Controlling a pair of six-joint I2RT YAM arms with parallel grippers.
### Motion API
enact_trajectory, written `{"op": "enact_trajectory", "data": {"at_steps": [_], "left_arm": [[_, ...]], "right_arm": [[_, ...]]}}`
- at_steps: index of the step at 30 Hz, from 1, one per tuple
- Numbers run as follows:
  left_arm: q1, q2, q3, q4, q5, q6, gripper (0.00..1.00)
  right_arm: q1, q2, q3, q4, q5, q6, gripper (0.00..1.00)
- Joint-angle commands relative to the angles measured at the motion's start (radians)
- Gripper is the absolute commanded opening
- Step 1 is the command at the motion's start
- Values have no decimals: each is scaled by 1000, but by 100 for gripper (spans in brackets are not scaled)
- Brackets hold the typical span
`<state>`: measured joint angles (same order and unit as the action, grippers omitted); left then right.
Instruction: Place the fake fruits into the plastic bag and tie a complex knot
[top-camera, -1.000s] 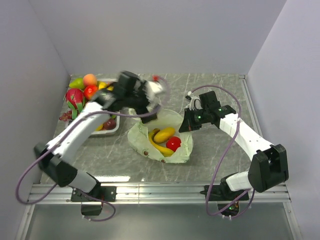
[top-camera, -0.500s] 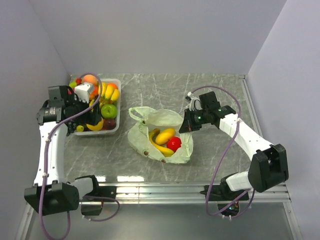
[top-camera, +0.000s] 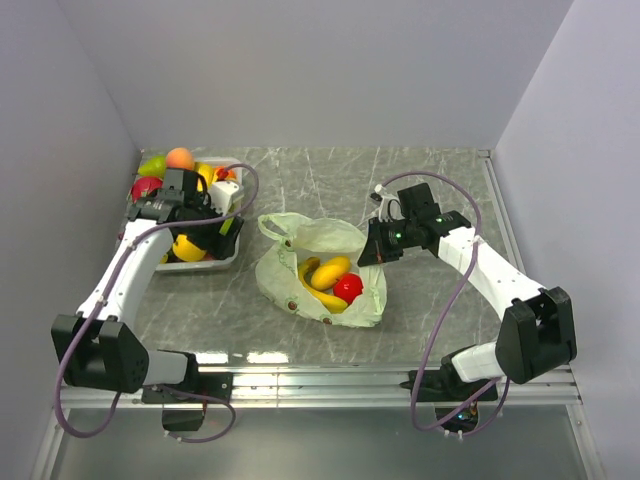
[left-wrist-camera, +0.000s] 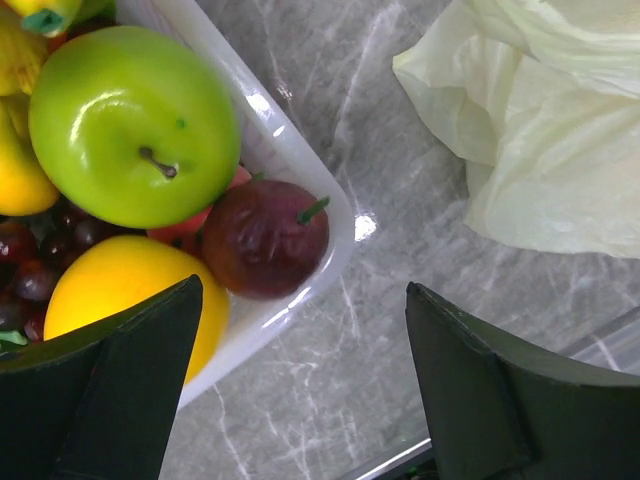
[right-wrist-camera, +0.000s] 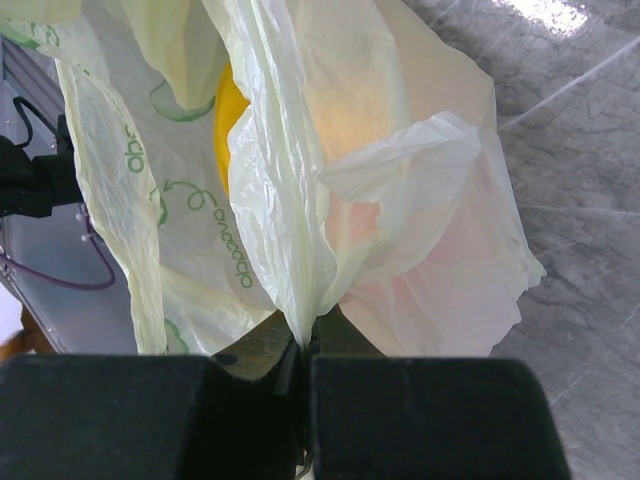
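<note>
The pale-green plastic bag (top-camera: 320, 262) lies open mid-table, with a yellow banana (top-camera: 316, 291), a yellow fruit (top-camera: 331, 268) and a red apple (top-camera: 347, 288) in it. My right gripper (top-camera: 372, 246) is shut on the bag's right rim; in the right wrist view its jaws pinch a fold of the plastic bag (right-wrist-camera: 300, 180) at the right gripper (right-wrist-camera: 306, 342). My left gripper (top-camera: 218, 232) hangs open above the tray's near right corner. In the left wrist view the left gripper (left-wrist-camera: 303, 290) holds nothing; a green apple (left-wrist-camera: 135, 125), a dark red fruit (left-wrist-camera: 265, 238) and a yellow fruit (left-wrist-camera: 120, 300) lie below it.
The clear tray (top-camera: 200, 264) at the left back holds more fruits, among them an orange one (top-camera: 180, 158). Its rim (left-wrist-camera: 300, 170) is close to the bag's left edge (left-wrist-camera: 540, 130). Walls close in the table on the left, back and right.
The left arm has swung from above the bag out to the left and back over the tray's near right corner, its jaws narrowing slightly. The right gripper and the bag have not moved.
</note>
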<state>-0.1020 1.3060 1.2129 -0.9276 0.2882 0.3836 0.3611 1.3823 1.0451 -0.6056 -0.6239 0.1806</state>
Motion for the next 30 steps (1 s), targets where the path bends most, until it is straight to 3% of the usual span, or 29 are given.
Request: {"op": "enact_trajectory", "data": {"at_steps": [1, 10, 22, 25, 30], "left_arm": [[-31, 13, -4, 64, -101, 6, 89], [-68, 72, -26, 90, -167, -6, 90], [-71, 139, -30, 110, -152, -20, 86], [-71, 153, -21, 107, -146, -22, 81], [-71, 148, 2, 84, -146, -17, 62]], "right_arm": [[-4, -5, 6, 15, 0, -16, 0], [-4, 14, 16, 9, -5, -15, 0], [-2, 17, 20, 7, -3, -16, 0], [-5, 15, 16, 9, -2, -18, 0], [-5, 14, 20, 12, 1, -15, 0]]}}
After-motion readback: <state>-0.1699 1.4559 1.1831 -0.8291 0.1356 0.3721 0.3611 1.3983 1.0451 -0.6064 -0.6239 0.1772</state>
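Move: Within the open fingers' reach, the dark purple fruit sits in the tray corner about 3 cm ahead of the left hand, level sideways and 6 cm below. The green apple lies some 5 cm beyond it, the yellow fruit roughly 6 cm to its left; the open plastic bag is about 23 cm right of the hand and 3 cm back. From the right hand the purple fruit is around 32 cm left, 5 cm ahead and slightly lower. Sinking about 5 cm and easing a couple of centimetres forward, the left hand brings its open fingers down astride the dark purple fruit, tilting some 10 degrees to point more steeply down. Once low, it slows and the fingers start closing from both sides, the tips coming against the fruit. The right hand keeps the bag's rim pinched, almost still. ##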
